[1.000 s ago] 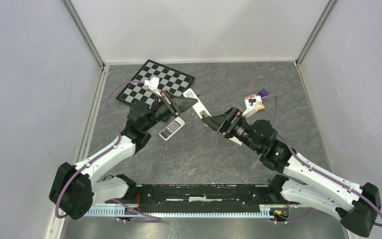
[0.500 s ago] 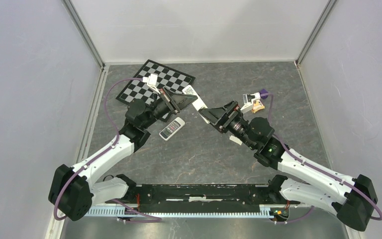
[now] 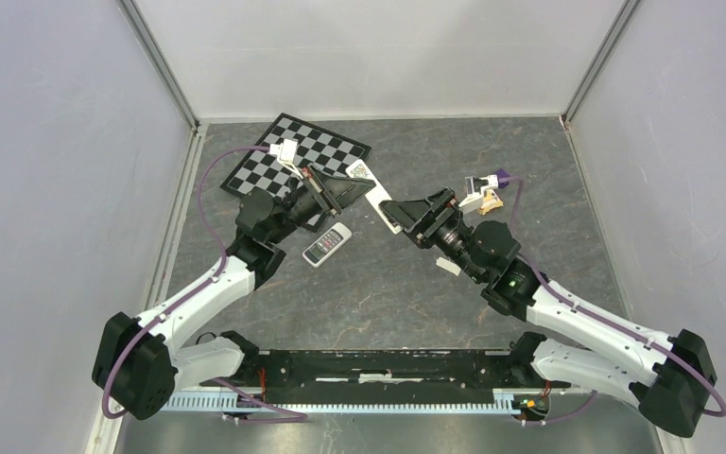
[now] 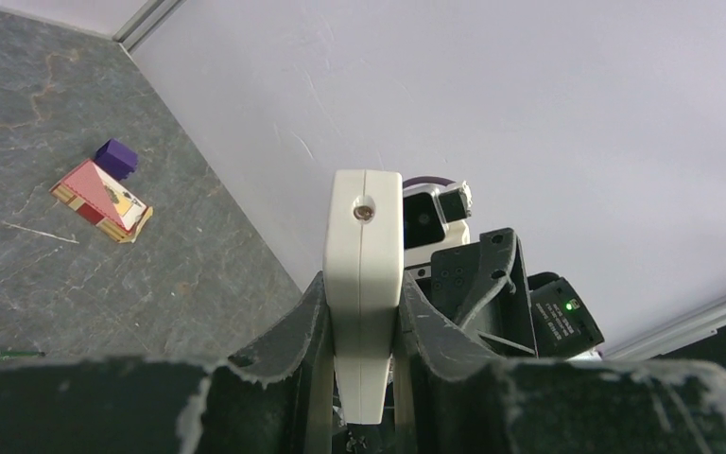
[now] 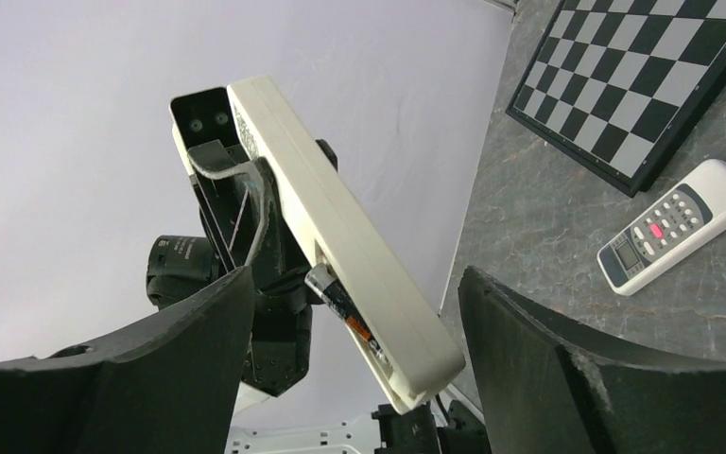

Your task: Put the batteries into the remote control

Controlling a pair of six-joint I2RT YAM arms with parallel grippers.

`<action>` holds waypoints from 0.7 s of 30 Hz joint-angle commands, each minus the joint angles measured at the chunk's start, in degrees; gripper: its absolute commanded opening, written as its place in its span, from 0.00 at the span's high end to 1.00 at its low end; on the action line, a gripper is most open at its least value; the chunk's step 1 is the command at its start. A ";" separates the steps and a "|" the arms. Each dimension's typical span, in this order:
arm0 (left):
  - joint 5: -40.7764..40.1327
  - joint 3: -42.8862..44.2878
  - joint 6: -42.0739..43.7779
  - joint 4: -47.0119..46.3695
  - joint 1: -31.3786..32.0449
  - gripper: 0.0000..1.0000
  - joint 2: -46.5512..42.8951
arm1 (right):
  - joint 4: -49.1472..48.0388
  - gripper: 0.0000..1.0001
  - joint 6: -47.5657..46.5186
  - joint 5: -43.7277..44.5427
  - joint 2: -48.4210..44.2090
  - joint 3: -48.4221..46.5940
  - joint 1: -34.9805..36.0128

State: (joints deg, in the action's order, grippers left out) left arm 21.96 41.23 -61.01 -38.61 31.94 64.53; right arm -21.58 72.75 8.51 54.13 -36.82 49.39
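My left gripper (image 3: 340,194) is shut on a long white remote control (image 3: 378,203) and holds it in the air, tilted; the left wrist view shows its end (image 4: 364,218) between my fingers (image 4: 314,312). My right gripper (image 3: 399,214) is open at the remote's free end, its jaws spread on either side of it in the right wrist view (image 5: 354,284). There a dark battery with an orange band (image 5: 345,307) lies partly in the remote's open compartment (image 5: 378,350), one end sticking out. A slim dark and green cylinder (image 4: 5,357), maybe a battery, lies on the table.
A small grey-white remote with buttons (image 3: 327,245) lies on the table under the arms, also in the right wrist view (image 5: 676,236). A chessboard (image 3: 284,151) is at the far left. A red-and-cream box (image 4: 104,200), purple block (image 4: 115,156) and thin pale stick (image 4: 38,232) lie to the right. A small white piece (image 3: 447,268) lies by my right arm.
My right gripper has risen slightly, still at the end of the held remote. My left gripper has shifted slightly with the remote.
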 commanded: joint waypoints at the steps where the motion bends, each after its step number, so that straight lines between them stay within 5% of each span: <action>1: 2.05 -0.04 0.46 -5.87 -0.21 0.98 -1.11 | 2.23 0.18 -0.45 0.77 1.25 -4.73 -0.38; 10: 3.53 -0.54 -1.18 -8.90 -0.17 0.98 -0.31 | 1.64 0.31 0.32 -1.72 2.62 -5.66 -1.01; 21: 0.85 2.37 -6.03 -0.29 -0.20 0.98 -1.28 | -1.44 0.61 0.20 -4.54 1.37 -1.50 -1.84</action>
State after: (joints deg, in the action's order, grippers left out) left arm 23.35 40.91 -65.95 -41.28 31.62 64.53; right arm -20.86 73.25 4.49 56.47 -39.66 47.86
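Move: The remote control, already in the left hand's grip, has its middle about 3 cm ahead of the right hand, 2 cm left and 2 cm up; from the left hand it is 3 cm back and 1 cm right, 1 cm down. On the table some 30 cm below the right hand lie a grey remote, roughly 16 cm left and 6 cm ahead, and the battery cover, about 17 cm right and level with the hand. Easing about 1 cm left and up, the right fingers close onto the remote's battery end while left holds. ##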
